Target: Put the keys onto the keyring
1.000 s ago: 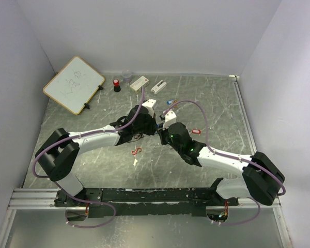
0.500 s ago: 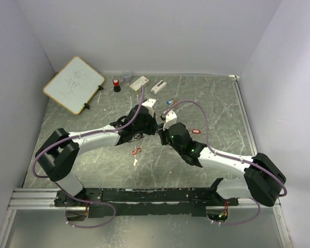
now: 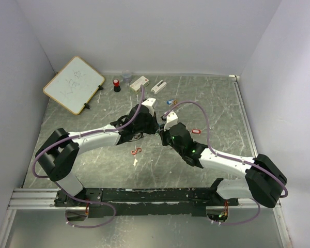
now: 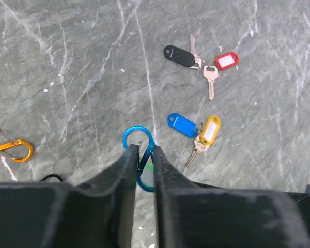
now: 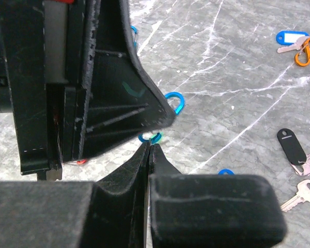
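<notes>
My left gripper (image 4: 143,155) is opening on a blue S-shaped clip (image 4: 138,138), the keyring, and holds it above the table. A green bit (image 4: 151,168) shows behind the clip. My right gripper (image 5: 149,147) is shut on a thin key blade, with its green tag (image 5: 155,137) at the fingertips touching the blue clip (image 5: 174,101) under the left fingers (image 5: 119,93). Keys with black (image 4: 179,55), red (image 4: 226,60), blue (image 4: 182,124) and yellow (image 4: 208,130) tags lie on the table. In the top view the two grippers meet mid-table, left (image 3: 154,125) and right (image 3: 163,129).
A red clip (image 3: 137,151) and a small key (image 3: 136,161) lie in front of the arms. A blue-tagged key with an orange clip (image 3: 171,102) lies behind. A whiteboard (image 3: 73,84), a cup (image 3: 126,76) and white boxes (image 3: 139,82) stand at the back.
The right gripper has stayed almost in place. The left gripper is opening; the right stays shut on what it holds.
</notes>
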### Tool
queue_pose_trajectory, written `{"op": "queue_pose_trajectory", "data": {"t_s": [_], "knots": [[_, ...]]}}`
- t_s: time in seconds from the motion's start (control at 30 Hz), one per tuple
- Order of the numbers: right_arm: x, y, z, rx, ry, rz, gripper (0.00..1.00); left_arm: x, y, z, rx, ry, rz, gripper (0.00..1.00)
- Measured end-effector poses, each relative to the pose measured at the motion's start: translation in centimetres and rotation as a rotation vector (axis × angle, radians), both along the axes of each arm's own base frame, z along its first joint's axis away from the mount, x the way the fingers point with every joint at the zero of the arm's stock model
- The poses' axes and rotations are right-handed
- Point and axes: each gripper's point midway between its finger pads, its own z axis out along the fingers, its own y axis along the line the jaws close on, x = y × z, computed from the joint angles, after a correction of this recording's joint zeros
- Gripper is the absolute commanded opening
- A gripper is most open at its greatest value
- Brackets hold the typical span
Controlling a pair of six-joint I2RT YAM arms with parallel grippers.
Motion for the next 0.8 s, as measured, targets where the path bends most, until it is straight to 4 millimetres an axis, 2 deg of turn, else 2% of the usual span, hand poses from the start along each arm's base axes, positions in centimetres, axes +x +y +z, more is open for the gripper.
{"op": "queue_pose_trajectory", "data": {"t_s": [0.07, 0.13, 0.47, 0.63, 0.73, 0.8], "knots": [[0.0, 0.0, 0.0, 0.001, -0.001, 0.000, 0.00, 0.1, -0.1, 0.3, -0.005, -0.001, 0.003, 0.51], [0.0, 0.0, 0.0, 0.000, 0.000, -0.001, 0.00, 0.3, -0.1, 0.5, -0.008, -0.004, 0.013, 0.57], [0.0, -0.2, 0.0, -0.003, -0.003, -0.008, 0.00, 1.0, 1.0, 0.1, 0.025, -0.004, 0.086, 0.63], [0.2, -0.8, 0.1, -0.013, -0.009, -0.038, 0.00, 1.7, 3.0, 0.2, 0.064, -0.013, 0.196, 0.74], [0.5, -1.5, 0.0, -0.038, -0.007, -0.074, 0.00, 1.7, 4.9, 0.7, 0.081, -0.030, 0.274, 0.93], [1.1, -1.8, 0.2, -0.056, -0.009, -0.109, 0.00, 1.5, 6.3, 1.1, 0.080, -0.040, 0.323, 0.98]]}}
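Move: The blue clip is still pinched between the left fingertips, with the green tag about 2 cm to their right and 1 cm back. From the right hand, that tag is roughly 1 cm ahead and 1 cm left of its shut fingertips, and the blue clip 1 cm ahead and 2 cm left. On the table some 12 cm below the left hand, the black clip lies about 9 cm left and level, the red clip 10 cm left and 6 cm back. Open the left gripper wide to let go of the blue clip, easing it only a centimetre or so forward at first. Then draw it about 6 cm left, away from the right fingertips and towards above the black clip, turning it some 20 degrees counter-clockwise. Keep the right fingers shut on the green-tagged key, and late on shift them about 2 cm right and 1 cm forward. ##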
